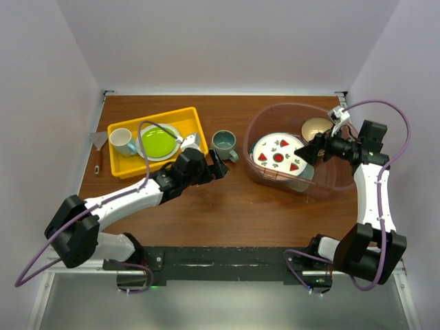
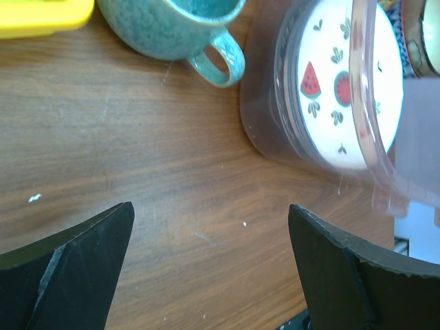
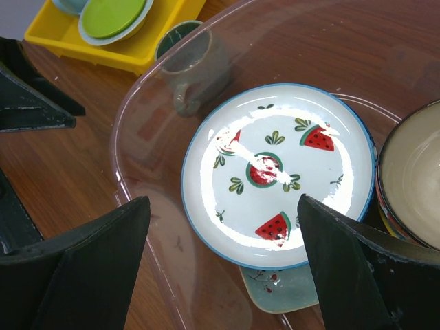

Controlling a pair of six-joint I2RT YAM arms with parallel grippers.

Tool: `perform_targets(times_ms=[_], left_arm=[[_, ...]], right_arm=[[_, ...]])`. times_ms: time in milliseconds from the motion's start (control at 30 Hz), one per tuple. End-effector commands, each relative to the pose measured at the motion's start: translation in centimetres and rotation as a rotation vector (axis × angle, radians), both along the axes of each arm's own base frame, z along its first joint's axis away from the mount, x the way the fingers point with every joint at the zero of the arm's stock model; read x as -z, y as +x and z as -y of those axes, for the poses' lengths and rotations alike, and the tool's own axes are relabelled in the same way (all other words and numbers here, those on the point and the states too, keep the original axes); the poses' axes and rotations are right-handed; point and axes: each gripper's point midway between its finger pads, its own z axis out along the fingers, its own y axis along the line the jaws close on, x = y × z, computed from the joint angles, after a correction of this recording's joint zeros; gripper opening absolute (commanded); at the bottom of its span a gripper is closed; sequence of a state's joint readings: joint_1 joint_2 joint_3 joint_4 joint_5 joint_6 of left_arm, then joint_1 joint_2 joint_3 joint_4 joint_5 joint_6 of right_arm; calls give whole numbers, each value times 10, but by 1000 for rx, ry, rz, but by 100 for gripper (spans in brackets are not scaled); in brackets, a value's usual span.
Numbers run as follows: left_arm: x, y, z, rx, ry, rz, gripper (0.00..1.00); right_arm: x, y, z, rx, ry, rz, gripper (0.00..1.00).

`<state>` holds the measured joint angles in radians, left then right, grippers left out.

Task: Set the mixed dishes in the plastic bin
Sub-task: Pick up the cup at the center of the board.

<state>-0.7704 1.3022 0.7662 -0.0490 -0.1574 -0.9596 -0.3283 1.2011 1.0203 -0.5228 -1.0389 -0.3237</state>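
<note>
The plastic bin (image 1: 249,139) stands at the right of the table. Inside it lies a white plate with red watermelon marks (image 1: 278,155) (image 3: 278,172), resting on a mint-green tray (image 3: 295,292). A tan bowl (image 1: 316,127) (image 3: 412,175) sits beside them. My right gripper (image 1: 308,150) (image 3: 223,206) hovers open over the plate, holding nothing. A grey-green mug (image 1: 224,143) (image 2: 172,27) stands on the table just left of the bin. My left gripper (image 1: 221,165) (image 2: 210,220) is open just in front of the mug, over bare wood.
A yellow tray (image 1: 180,118) at the back left holds a white mug (image 1: 122,141) and a green plate (image 1: 158,142). A small scraper (image 1: 100,148) lies left of it. White walls close in the table on three sides.
</note>
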Motion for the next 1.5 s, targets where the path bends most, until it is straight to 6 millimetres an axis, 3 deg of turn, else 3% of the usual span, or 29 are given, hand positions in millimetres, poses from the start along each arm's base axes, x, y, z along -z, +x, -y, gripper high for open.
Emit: perform_targets(times_ms=[0, 33, 100, 133, 200, 233, 267, 467, 600, 1000, 1167, 1467], left_arm=[[-7, 24, -4, -122, 28, -12, 98], [-14, 33, -5, -160, 40, 4, 98], [-2, 41, -8, -199, 92, -24, 97], [-12, 51, -6, -224, 91, -4, 97], [-3, 60, -5, -260, 112, -27, 96], [-11, 69, -2, -279, 100, -14, 95], [1, 73, -3, -293, 121, -40, 94], [18, 109, -2, -395, 134, -138, 88], [17, 127, 1, -446, 112, -154, 79], [51, 138, -3, -522, 212, -263, 63], [52, 139, -1, -524, 207, -267, 54], [32, 132, -8, -527, 170, -228, 12]], right_arm=[[-13, -3, -2, -21, -9, 54, 93], [-13, -3, -2, -21, -9, 55, 93], [-13, -3, -2, -22, -8, 55, 93], [-13, -4, -2, -22, -7, 54, 93], [-13, -4, -3, -24, -7, 54, 93], [-13, -3, -2, -24, -7, 56, 93], [-13, -4, -3, -25, -6, 56, 93], [-14, -4, -3, -27, -4, 55, 93], [-15, -5, -4, -29, -3, 59, 93], [-17, -6, -5, -36, -4, 66, 93], [-18, -7, -5, -38, -4, 69, 93], [-19, -7, -5, -37, -7, 71, 93]])
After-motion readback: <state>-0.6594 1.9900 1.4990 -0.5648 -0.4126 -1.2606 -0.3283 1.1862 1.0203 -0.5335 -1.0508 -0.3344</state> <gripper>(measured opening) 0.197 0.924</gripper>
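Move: From the left hand the cup stands about 14 cm ahead and 3 cm to the right, its middle some 9 cm lower. The yellow tray's middle is roughly 21 cm to the left of the cup and about level with it; the plastic bin's middle lies some 25 cm to the cup's right and a centimetre nearer. From the right hand the cup is about 10 cm ahead, 24 cm to the left and 19 cm below. Forward first and fast, the left hand reaches some 13 cm to the cup while sinking about 7 cm, mostly steeper late on, and turning about 30 degrees counter-clockwise with the fingers tipping further down. The fingers close from wide open to nearly shut, straddling the cup's left wall at the rim, one finger inside and one outside. ##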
